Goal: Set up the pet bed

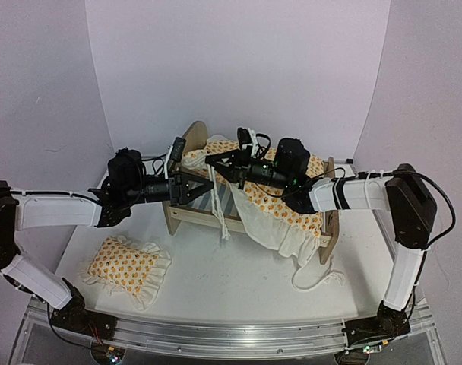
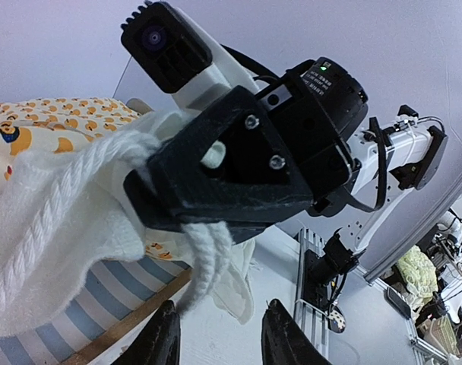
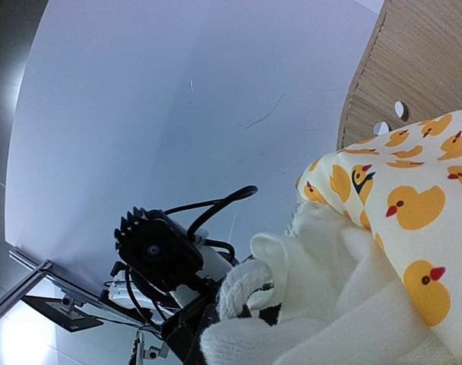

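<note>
The pet bed stands mid-table, its rounded headboard at the back left and its striped mattress partly bare. A duck-print blanket with a white underside is draped over the bed's right half. My right gripper is shut on a white cord and holds it above the mattress; the cord hangs from that grip. In the right wrist view the blanket hides the fingers. My left gripper hovers just below, open, the cord near its left finger.
A matching ruffled pillow lies on the table at the front left. The blanket's lower corner and another cord trail off the footboard onto the table. White walls close in behind and on both sides.
</note>
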### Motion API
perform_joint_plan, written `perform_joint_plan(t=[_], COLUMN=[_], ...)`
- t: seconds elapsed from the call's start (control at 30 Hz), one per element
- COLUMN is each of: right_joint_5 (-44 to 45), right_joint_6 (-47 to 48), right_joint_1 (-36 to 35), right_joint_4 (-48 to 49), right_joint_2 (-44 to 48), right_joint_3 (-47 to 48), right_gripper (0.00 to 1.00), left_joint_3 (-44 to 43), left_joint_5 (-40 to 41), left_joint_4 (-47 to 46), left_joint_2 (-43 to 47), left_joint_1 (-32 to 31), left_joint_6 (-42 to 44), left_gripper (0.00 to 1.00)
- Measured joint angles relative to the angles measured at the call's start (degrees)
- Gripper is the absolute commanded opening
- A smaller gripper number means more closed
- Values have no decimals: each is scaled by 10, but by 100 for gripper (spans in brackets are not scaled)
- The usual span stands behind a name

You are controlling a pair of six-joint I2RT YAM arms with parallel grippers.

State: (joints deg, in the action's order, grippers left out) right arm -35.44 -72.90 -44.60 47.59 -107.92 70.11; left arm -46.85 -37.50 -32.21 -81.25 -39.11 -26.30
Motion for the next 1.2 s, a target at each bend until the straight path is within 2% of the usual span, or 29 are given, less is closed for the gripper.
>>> perform_joint_plan(t=[0.13, 0.33, 0.43, 0.57, 0.73, 0.8, 0.93, 1.07, 1.2], right_joint_5=[-3, -7, -10, -13, -22, -27, -37, -42, -42], right_joint_6=[-5, -9, -10, -11, -9, -6, 8, 31, 50], right_joint_1=[0, 0, 0, 0, 0, 0, 0, 0, -2], right_joint_4=[11, 16, 18, 21, 29, 31, 28, 14, 9], right_joint_2=[0, 0, 0, -1, -12, -18, -25, -28, -32], right_joint_3=[-1, -1, -2, -3, -10, -15, -35, -50, -50], right_gripper=[0, 0, 0, 0, 0, 5, 5, 6, 6], left_joint_3=[-3, -15, -16, -16, -21, -31, -56, -64, -76], left_joint_5=[1, 0, 5, 30, 61, 73, 128, 185, 209], left_joint_4=[0, 0, 1, 48, 137, 178, 263, 314, 355], left_joint_2=[-18, -34, -33, -15, 19, 27, 45, 69, 78], left_joint_1=[0, 0, 0, 0, 0, 1, 1, 7, 4], left_joint_6=[3, 11, 22, 65, 131, 153, 193, 225, 255], left_gripper=[32, 1, 0, 0, 0, 0, 0, 0, 0])
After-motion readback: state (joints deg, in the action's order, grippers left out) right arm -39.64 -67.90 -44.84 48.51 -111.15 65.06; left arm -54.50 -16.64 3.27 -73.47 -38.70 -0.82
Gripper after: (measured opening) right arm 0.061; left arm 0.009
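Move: The left fingers stand open around the hanging rope tie: the strand is about 1 cm ahead of them, 1 cm to the right and 1 cm lower. The white bedding corner in the right fingers is some 5 cm ahead and 3 cm above, level sideways. From the right hand the bed's front rail lies about 18 cm below and 3 cm back, the rope strand 4 cm back, 1 cm right and 3 cm down, the paw headboard 11 cm ahead, 7 cm left and 13 cm lower. The left fingers pinch a strand of the rope tie after easing about 1 cm forward and down, then draw it some 6 cm left and a little forward, towards the headboard, the wrist tipping the fingers down by roughly 25 degrees and swinging counter-clockwise. The right hand keeps its grip on the bedding corner and, late on, sinks about 6 cm towards the bed, easing slightly back. ##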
